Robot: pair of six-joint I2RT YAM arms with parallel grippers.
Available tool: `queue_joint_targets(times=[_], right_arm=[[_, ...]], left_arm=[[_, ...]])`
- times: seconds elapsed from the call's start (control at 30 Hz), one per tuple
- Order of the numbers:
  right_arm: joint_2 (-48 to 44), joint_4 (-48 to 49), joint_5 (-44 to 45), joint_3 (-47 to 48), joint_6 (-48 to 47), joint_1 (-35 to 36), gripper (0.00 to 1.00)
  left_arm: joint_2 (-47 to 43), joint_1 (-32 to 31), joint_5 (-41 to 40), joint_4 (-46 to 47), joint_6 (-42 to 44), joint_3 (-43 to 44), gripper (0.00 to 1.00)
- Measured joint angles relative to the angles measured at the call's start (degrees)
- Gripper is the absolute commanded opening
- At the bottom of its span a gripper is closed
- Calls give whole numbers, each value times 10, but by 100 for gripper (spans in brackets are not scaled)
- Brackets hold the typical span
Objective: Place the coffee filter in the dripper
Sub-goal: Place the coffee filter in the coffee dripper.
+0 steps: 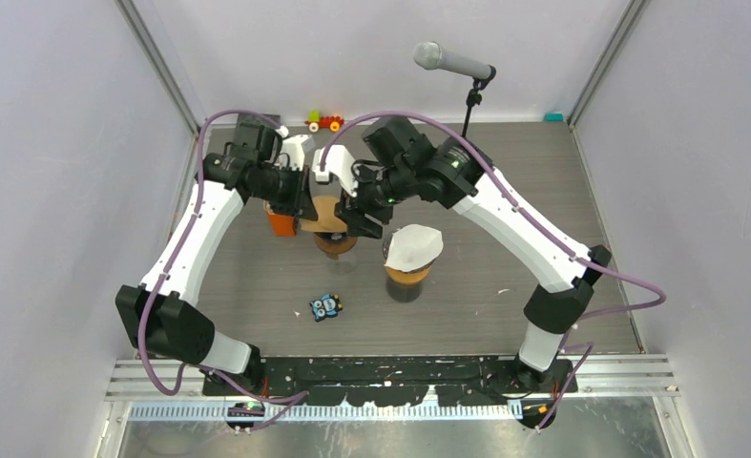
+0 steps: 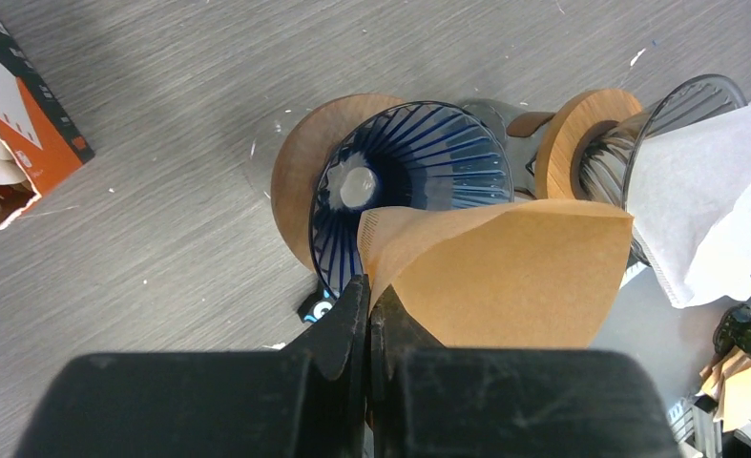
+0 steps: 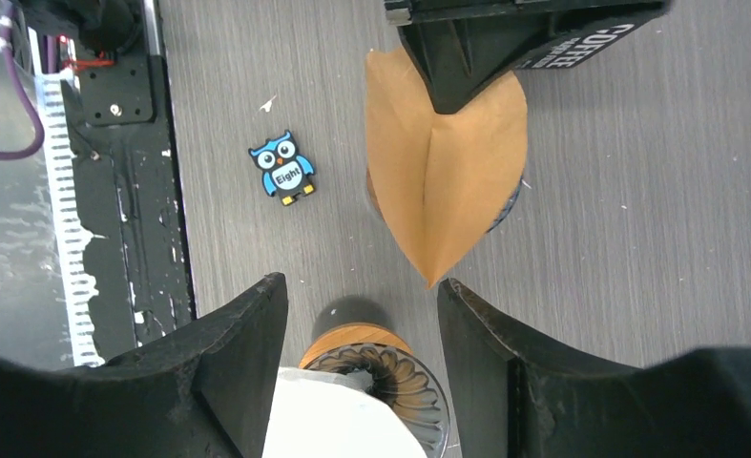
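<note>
My left gripper [image 2: 369, 298] is shut on the edge of a brown paper coffee filter [image 2: 505, 277] and holds it just above a blue ribbed dripper [image 2: 409, 176] that stands on a wooden ring. In the top view the left gripper [image 1: 300, 202] and the filter [image 1: 322, 216] hang over that dripper [image 1: 336, 242]. In the right wrist view the filter [image 3: 446, 172] hangs point down, partly spread. My right gripper [image 3: 362, 310] is open and empty, close to the filter's tip and above a second, smoky dripper [image 3: 390, 377]. It also shows in the top view [image 1: 366, 221].
The second dripper [image 1: 409, 265] holds a white filter [image 1: 413, 244] to the right. An orange box of filters [image 2: 13, 124] lies to the left. An owl sticker [image 1: 326, 306] lies nearer the front. A toy train [image 1: 324, 121] and a microphone stand [image 1: 469, 105] are at the back.
</note>
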Motion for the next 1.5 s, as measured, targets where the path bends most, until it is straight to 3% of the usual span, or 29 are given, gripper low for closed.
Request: queue_joint_targets(times=[0.6,1.13,1.5], right_arm=[[92,-64,-16,46,-92,13,65],[142,-96,-22,57,-144,13,65],[146,-102,-21,56,-156,13,65]], left_arm=[[1,2,10,-3,-1,0,5],[9,2,9,-3,0,0,22],[12,2,-13,-7,20,8,39]])
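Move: The left hand pinches one edge of the brown coffee filter, the blue dripper it is meant for standing about 3 cm ahead, 6 cm right and 10 cm below. The coffee box lies roughly 8 cm ahead, 7 cm left and 22 cm down. From the empty right hand, the brown filter's middle is some 6 cm ahead, 7 cm left and 9 cm lower; the white-filter dripper stands about 3 cm ahead, 10 cm right, 20 cm down. Down about 9 cm and slightly left comes the right hand, fingers staying wide, dipping about 15 degrees and swinging a little counter-clockwise until one finger sits inside the free side of the filter's mouth. The left hand holds its place above the blue dripper, then parts its fingers to about a third open, ending its pinch with the filter wall between them. ##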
